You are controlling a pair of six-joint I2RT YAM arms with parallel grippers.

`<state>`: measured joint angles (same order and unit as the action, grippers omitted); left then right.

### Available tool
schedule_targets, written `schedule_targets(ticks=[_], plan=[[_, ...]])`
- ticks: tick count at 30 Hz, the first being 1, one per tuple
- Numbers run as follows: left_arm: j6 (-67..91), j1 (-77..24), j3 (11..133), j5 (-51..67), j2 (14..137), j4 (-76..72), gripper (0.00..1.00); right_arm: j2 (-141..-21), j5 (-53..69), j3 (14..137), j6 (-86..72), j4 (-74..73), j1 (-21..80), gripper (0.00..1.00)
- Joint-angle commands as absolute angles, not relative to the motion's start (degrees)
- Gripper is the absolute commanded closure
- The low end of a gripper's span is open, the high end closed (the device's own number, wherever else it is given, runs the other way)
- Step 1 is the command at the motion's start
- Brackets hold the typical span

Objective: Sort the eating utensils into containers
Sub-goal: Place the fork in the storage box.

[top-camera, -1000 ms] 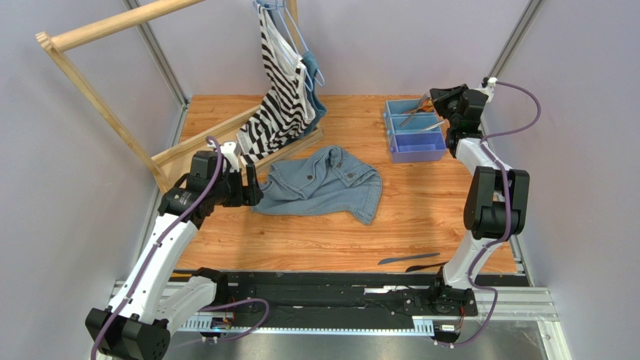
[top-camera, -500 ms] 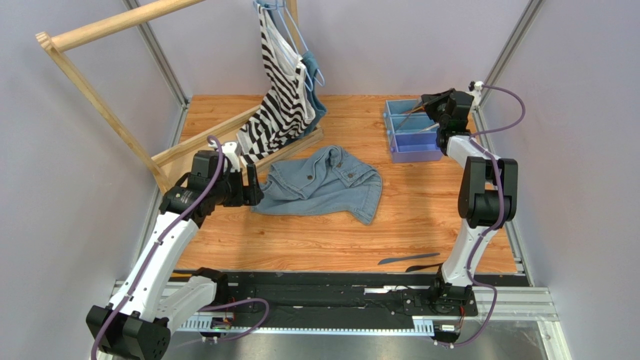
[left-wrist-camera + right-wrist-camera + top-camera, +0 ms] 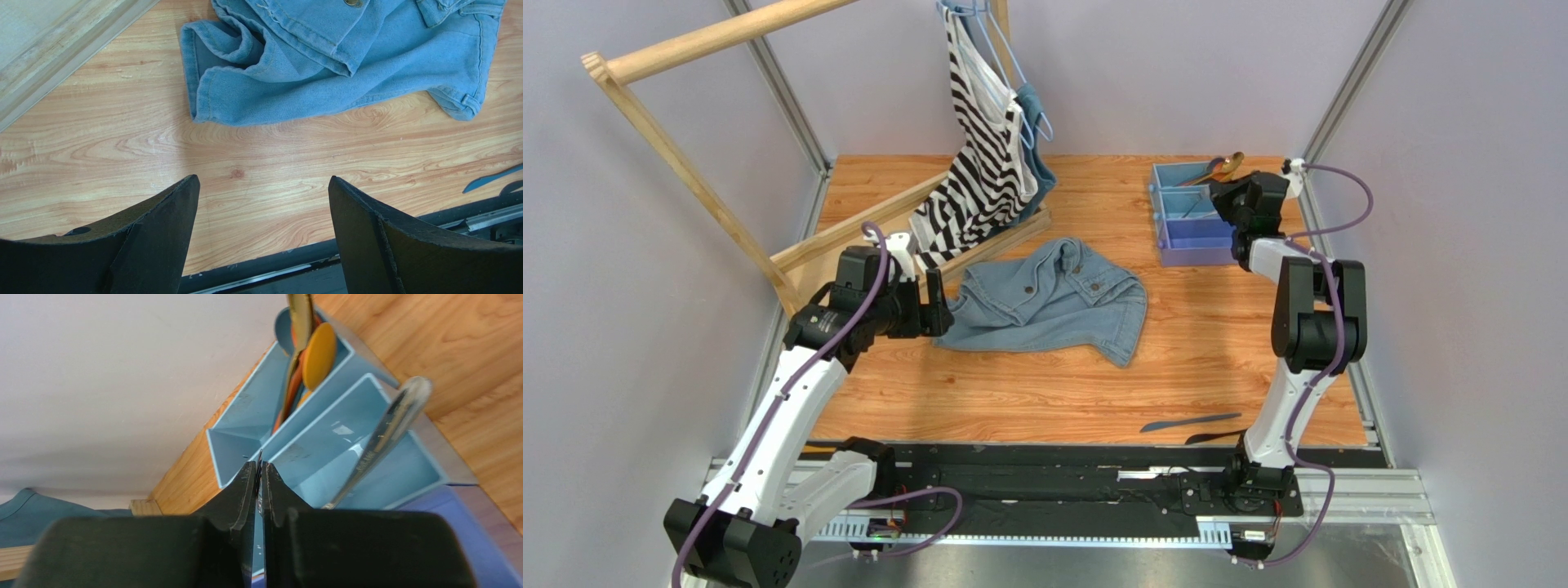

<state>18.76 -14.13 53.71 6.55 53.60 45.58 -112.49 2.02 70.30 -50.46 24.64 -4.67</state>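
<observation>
The light blue three-part tray (image 3: 1161, 208) stands at the back right. My right gripper (image 3: 1237, 202) hangs low at its right side. In the right wrist view its jaws (image 3: 259, 465) are almost together, with nothing held between the tips. Beyond them the tray (image 3: 245, 416) holds orange (image 3: 319, 352) and gold (image 3: 301, 318) spoons in one compartment, and a silver handle (image 3: 380, 438) leans in another. A blue utensil (image 3: 1185, 424) and a dark one (image 3: 1212, 436) lie near the front edge. My left gripper (image 3: 934, 300) is open (image 3: 264, 184) over bare wood.
A crumpled denim garment (image 3: 1051, 300) lies mid-table, just right of my left gripper (image 3: 344, 55). A wooden rack (image 3: 683, 172) with a striped top (image 3: 983, 147) on hangers fills the back left. The blue utensil (image 3: 491, 179) shows at the left wrist view's right edge.
My right gripper has come down and nearer, from above the tray's far end to low beside its right side. The left arm has not moved.
</observation>
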Motion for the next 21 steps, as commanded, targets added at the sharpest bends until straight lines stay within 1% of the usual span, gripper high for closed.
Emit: schedule_targets(ticks=[1, 5, 8, 12, 14, 16, 17, 19, 21], plan=[[18.28, -14.06, 53.53, 6.5, 52.82, 45.35, 0.14, -109.08, 0.7, 67.77, -48.25, 26.54, -4.83, 0.84], [18.19, -14.24, 53.61, 6.06, 52.91, 45.53, 0.14, -107.67, 0.18, 66.8, -47.9, 26.11, -5.1, 0.65], [18.28, -14.33, 53.61, 5.98, 52.82, 45.53, 0.14, -106.44, 0.09, 66.8, -47.46, 25.4, -5.36, 0.57], [18.28, -14.41, 53.61, 5.89, 53.0, 45.53, 0.14, -104.77, 0.09, 66.62, -47.46, 24.79, -5.8, 0.48], [18.28, -14.5, 53.61, 5.89, 52.91, 45.44, 0.14, -103.8, -3.24, 66.45, -47.2, 23.3, -5.89, 0.41], [18.28, -14.59, 53.61, 5.8, 53.0, 45.53, 0.14, -101.78, -5.87, 65.49, -47.11, 21.89, -5.89, 0.32], [18.28, -14.68, 53.61, 5.89, 53.09, 45.61, 0.14, -101.08, -6.58, 65.22, -46.85, 21.71, -5.98, 0.32], [18.28, -14.85, 53.61, 5.63, 53.09, 45.61, 0.14, -98.97, -8.95, 64.69, -46.58, 20.66, -6.06, 0.25], [18.19, -15.12, 53.61, 5.45, 53.26, 45.62, 0.14, -97.74, -9.92, 64.25, -45.97, 20.22, -6.15, 0.25]])
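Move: My right hand still holds the fork just above the middle compartment of the storage box, whose centre is about 7 cm below and 1 cm left, level with me fore and aft. The first fork lies in there about 3 cm to my right, the spoons are some 8 cm ahead in the back compartment and 1 cm right, and the purple compartment is 8 cm back and 1 cm left. From my left hand the middle compartment is roughly 32 cm ahead, 52 cm right and 12 cm lower. I ease my right hand about 1.5 cm down and as far back over the middle compartment, opening the fingers to let go of the fork. Then, still opening to about three quarters, I lift roughly 5 cm, drawing back and to the right away from the released fork. ##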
